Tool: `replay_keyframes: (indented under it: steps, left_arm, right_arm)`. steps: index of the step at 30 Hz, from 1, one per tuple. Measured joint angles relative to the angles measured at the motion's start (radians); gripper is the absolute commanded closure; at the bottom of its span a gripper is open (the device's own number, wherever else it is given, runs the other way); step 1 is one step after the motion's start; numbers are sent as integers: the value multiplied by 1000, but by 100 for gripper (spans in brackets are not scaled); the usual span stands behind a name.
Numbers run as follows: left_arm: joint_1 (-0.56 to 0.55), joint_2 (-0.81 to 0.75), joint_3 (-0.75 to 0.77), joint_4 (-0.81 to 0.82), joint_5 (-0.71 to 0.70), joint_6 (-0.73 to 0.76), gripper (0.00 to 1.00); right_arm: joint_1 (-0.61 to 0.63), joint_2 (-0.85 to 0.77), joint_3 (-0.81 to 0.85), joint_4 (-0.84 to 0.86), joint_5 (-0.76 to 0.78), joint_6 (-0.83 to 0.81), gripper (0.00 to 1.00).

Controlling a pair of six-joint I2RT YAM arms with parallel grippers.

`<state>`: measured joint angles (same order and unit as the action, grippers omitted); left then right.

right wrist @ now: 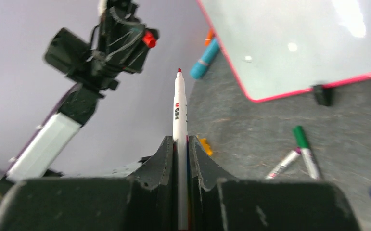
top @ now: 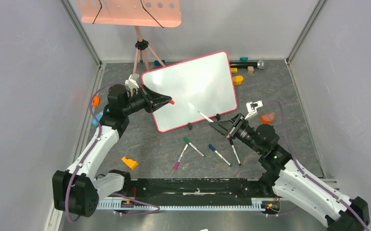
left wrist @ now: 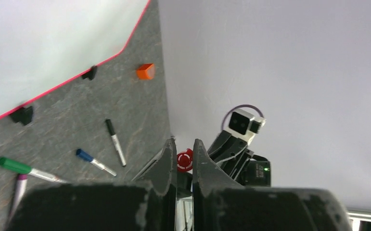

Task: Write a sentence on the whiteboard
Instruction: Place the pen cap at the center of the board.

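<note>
The whiteboard (top: 193, 82) leans at mid-table with a pink-red rim; its face is blank and no sentence shows on it. My left gripper (top: 166, 101) hovers in front of the board's left edge, shut on a small red marker cap (left wrist: 185, 160). Just off the board's lower right edge, my right gripper (top: 215, 124) is shut on a white marker (right wrist: 179, 110). The marker is uncapped and its red tip (right wrist: 179, 70) points up and left, close to the board's lower edge. In the right wrist view the whiteboard (right wrist: 294, 43) fills the upper right.
Green (top: 186, 140), purple (top: 179, 159), blue (top: 219, 155) and black (top: 235, 153) markers lie in front of the board. An orange wedge (top: 129, 162) lies near left. A salmon tray on a tripod (top: 128, 12) stands at the back. Small blocks (top: 238, 80) lie behind the board.
</note>
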<state>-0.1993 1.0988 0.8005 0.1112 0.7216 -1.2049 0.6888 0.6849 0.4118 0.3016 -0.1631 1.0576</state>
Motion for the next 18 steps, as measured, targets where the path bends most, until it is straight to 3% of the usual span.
replay_keyframes:
  steps: [5,12,18]
  left_arm:
    - [-68,18,0,-121,-72,103,98]
    - [-330,111,-12,-194,-204,227,98]
    - [-492,272,-14,-216,-316,320,98]
  right_arm:
    - [-6,-72,45,-312,140,-68,100]
    - [-6,-85,235,-709,345,-176,100]
    - [-6,-38,445,-1008,505,-220,100]
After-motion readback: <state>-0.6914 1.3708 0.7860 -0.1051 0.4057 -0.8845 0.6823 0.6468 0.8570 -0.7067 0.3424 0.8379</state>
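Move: Some 10 cm to the right, 8 cm back and 28 cm below the left hand, which holds the red pen cap, lies the green marker. From that hand the board's center is about 26 cm ahead and 8 cm right, the black clip 4 cm ahead and 8 cm right, and the magenta marker 12 cm back and 4 cm right. From the right hand, holding the uncapped pen, the green marker is about 8 cm left, 2 cm ahead and 25 cm down. Sinking some 16 cm while swinging right and back, the left hand carries the red cap down towards the green marker in front of the board, its fingertips dipping about 30 degrees. The right hand keeps the pen and clears away about 12 cm to its right, dipping then partly rising again, and turns clockwise with its fingertips tipping down. ##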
